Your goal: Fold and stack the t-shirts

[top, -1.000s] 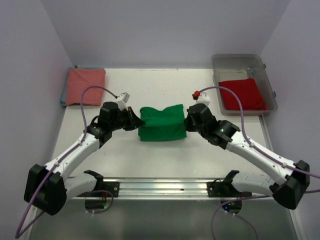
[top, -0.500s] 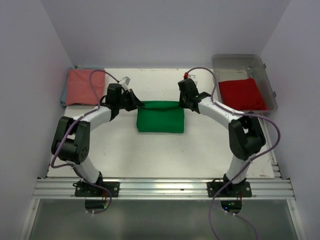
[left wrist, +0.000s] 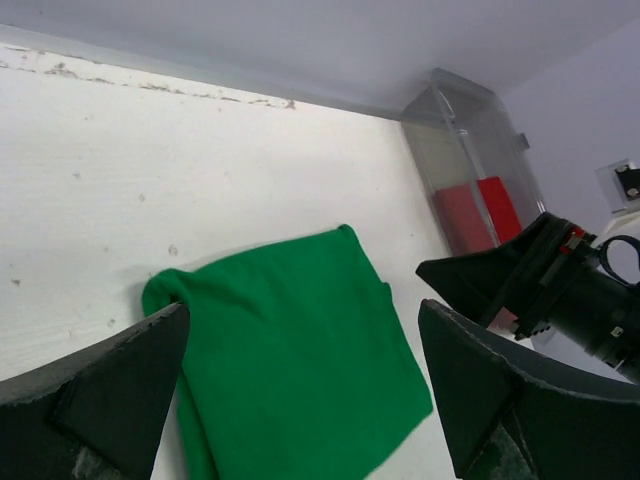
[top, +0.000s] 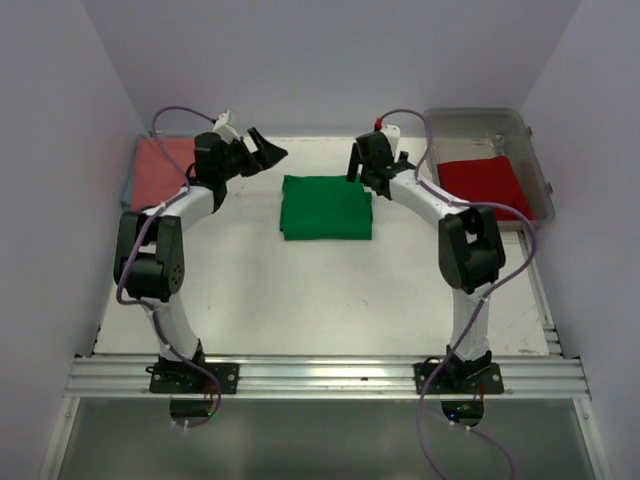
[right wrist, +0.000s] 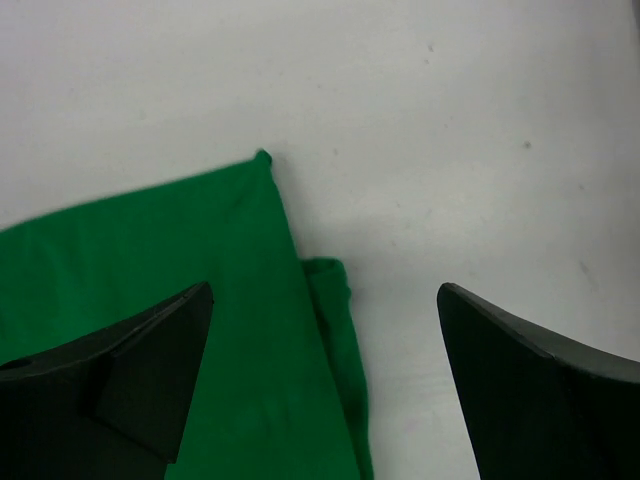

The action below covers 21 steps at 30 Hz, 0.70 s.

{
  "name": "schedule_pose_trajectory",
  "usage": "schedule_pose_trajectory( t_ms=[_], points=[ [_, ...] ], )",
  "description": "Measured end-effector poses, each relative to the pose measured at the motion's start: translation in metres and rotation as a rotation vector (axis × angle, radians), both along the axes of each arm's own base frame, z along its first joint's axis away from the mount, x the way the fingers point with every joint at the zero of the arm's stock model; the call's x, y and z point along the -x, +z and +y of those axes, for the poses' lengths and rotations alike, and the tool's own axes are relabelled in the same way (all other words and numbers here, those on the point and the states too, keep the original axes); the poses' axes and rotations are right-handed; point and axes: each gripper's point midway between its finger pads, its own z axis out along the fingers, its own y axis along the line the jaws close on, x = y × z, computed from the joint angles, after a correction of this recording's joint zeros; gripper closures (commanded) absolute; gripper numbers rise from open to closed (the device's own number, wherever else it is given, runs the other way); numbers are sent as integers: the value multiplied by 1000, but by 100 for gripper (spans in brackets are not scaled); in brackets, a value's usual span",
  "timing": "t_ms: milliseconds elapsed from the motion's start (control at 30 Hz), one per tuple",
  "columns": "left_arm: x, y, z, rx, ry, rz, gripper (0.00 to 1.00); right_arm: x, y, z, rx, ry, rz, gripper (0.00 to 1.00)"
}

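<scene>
The green t-shirt [top: 325, 207] lies folded into a flat rectangle in the middle of the table. My left gripper [top: 262, 150] is open just off its far left corner, holding nothing. My right gripper [top: 357, 172] is open at its far right corner, also empty. In the left wrist view the green t-shirt [left wrist: 300, 340] spreads below the left gripper [left wrist: 303, 315]. The right wrist view shows the green t-shirt's [right wrist: 150, 300] right edge under the right gripper [right wrist: 325, 295]. A pink t-shirt [top: 160, 165] lies folded at the far left. A red t-shirt [top: 485, 187] lies in the bin.
A clear plastic bin [top: 475, 115] stands at the far right and holds the red t-shirt; its wall [left wrist: 455, 110] also shows in the left wrist view. The pink t-shirt rests on a blue-edged mat by the left wall. Both arms reach toward the back wall.
Both grippers carried the green t-shirt's edge toward the back, folding it over, then let go and opened. The shirt now lies flatter and farther back.
</scene>
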Motion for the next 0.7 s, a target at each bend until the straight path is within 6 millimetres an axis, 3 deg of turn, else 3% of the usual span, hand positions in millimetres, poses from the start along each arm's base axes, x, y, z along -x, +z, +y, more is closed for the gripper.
schedule_pose_trajectory(
  t_ms=[133,267,367,533,700],
  points=[
    [32,32,2,-13,-9,-70,0,46,4,-16,8,12,13,1],
    [46,36,5,-37,-8,-70,0,74,6,-16,-36,57,26,1],
    [56,10,7,-62,-9,1,0,88,-7,-7,-103,105,57,1],
    [68,-45,3,-86,-60,137,0,113,-52,5,-228,156,167,1],
    [80,-99,-8,-66,-153,252,0,108,-79,7,-304,152,217,1]
  ],
)
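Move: The folded green t-shirt lies on the table, its middle about 11 cm back, 13 cm to the right and 17 cm below my left hand. From my right hand its middle is some 12 cm back, 12 cm to the left and 11 cm down. The pink stack sits about 20 cm left of my left hand and 3 cm back, and the red t-shirt in the box some 23 cm right of my right hand and 8 cm back. Both hands, already free of the t-shirt and wide open, draw back and come down on its two sides. My right hand goes about 11 cm back, then sinks 8 cm over the right edge, rolling its left side up. My left hand backs off while rising a little, then drops steeply beside the left edge, ending about 10 cm lower with its fingers tipped further down. ##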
